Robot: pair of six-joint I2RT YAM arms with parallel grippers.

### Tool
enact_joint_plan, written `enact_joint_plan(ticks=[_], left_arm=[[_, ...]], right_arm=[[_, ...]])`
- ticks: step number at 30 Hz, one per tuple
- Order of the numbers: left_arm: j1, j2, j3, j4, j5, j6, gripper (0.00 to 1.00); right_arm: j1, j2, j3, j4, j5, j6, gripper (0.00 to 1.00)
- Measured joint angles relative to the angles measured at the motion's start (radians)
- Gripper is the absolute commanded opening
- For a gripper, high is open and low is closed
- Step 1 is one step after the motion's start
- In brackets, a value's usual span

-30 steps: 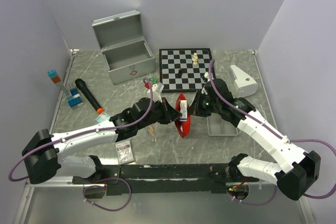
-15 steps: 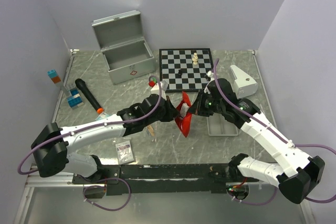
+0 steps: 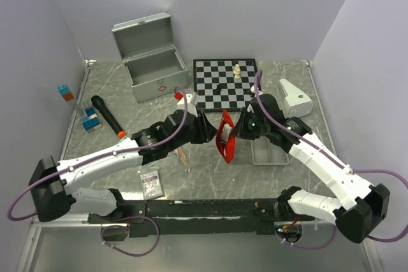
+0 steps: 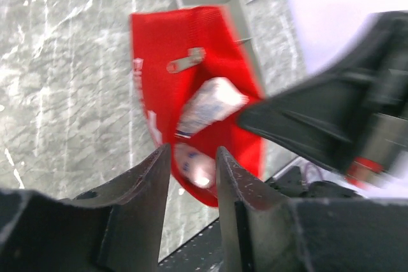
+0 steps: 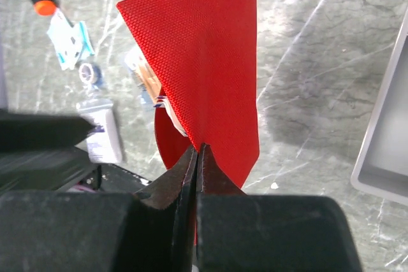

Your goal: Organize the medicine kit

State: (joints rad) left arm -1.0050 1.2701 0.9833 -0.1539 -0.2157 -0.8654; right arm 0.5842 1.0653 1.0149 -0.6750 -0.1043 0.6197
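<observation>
The medicine kit's silver case [image 3: 153, 68] stands with its lid up at the back left. Its red pouch [image 3: 225, 136] hangs mouth-open above the table's middle. My right gripper [image 3: 234, 133] is shut on the pouch's edge [image 5: 204, 62], fingertips [image 5: 199, 148] pinching the fabric. My left gripper [image 3: 208, 134] is just left of the pouch and open, with nothing between its jaws [image 4: 193, 157]. In the left wrist view the pouch [image 4: 159, 62] holds white packets [image 4: 209, 103], and a metal zip pull [image 4: 185, 62] shows.
A chessboard [image 3: 226, 84] with pieces and a white device [image 3: 294, 97] lie at the back right. A grey tray [image 3: 268, 152] sits under the right arm. A black marker [image 3: 106, 116], blue blocks [image 3: 91, 121], a sachet [image 3: 151, 184] and a wooden stick [image 3: 185, 157] lie left.
My left gripper has opened and drawn back a little to the left, leaving a white packet in the pouch. The right gripper still holds the pouch, which now hangs straighter.
</observation>
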Motion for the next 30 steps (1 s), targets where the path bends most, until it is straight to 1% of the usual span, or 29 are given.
enact_joint_plan(ticks=[4, 7, 11, 16, 21, 24, 27, 30], left_arm=[[0.000, -0.036, -0.002, 0.042, 0.030, 0.010, 0.37], [0.000, -0.029, -0.004, 0.100, 0.084, 0.014, 0.32], [0.000, 0.031, 0.000, 0.154, 0.145, 0.018, 0.26], [0.000, 0.131, 0.001, 0.161, 0.169, 0.015, 0.17], [0.000, 0.201, 0.012, 0.140, 0.128, -0.003, 0.16], [0.000, 0.253, 0.071, 0.095, 0.096, -0.020, 0.14], [0.002, 0.280, 0.118, 0.069, 0.078, -0.024, 0.17], [0.004, 0.262, 0.109, 0.069, 0.077, -0.023, 0.23]], right_arm=[[-0.005, 0.018, -0.010, 0.000, -0.001, -0.004, 0.00], [-0.005, 0.017, -0.011, 0.002, -0.009, -0.004, 0.00], [-0.006, 0.013, -0.011, 0.001, -0.015, -0.004, 0.00], [-0.006, -0.008, -0.011, 0.001, -0.019, -0.003, 0.00], [-0.006, -0.024, -0.011, 0.001, -0.026, 0.000, 0.00], [-0.006, -0.029, -0.014, 0.001, -0.027, 0.000, 0.00], [-0.006, -0.032, -0.015, 0.000, -0.026, 0.000, 0.00], [-0.006, -0.032, -0.015, 0.000, -0.019, -0.004, 0.00]])
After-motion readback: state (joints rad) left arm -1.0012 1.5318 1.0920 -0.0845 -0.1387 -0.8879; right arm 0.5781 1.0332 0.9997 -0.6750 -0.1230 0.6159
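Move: Some 5 cm to the left hand's right, about 1 cm farther out and 5 cm lower, the white packet stands in the open mouth of the red pouch. The pouch's middle lies 5 cm right of that hand, level with it in reach and some 7 cm down. From the right hand, which already pinches the pouch's side, the packet is about 3 cm left and 3 cm below. The grey tray stands on the table about 13 cm right of the right hand, 1 cm farther out and 18 cm down. Rising about 3 cm first, the left hand then swings some 5 cm right over the pouch and plunges about 8 cm from its highest point, fingertips going down into the mouth onto the white packet, easing slightly forward at the end. Its half-open fingers draw partly closed on the way. The right hand keeps its pinch on the pouch's side, almost still. ##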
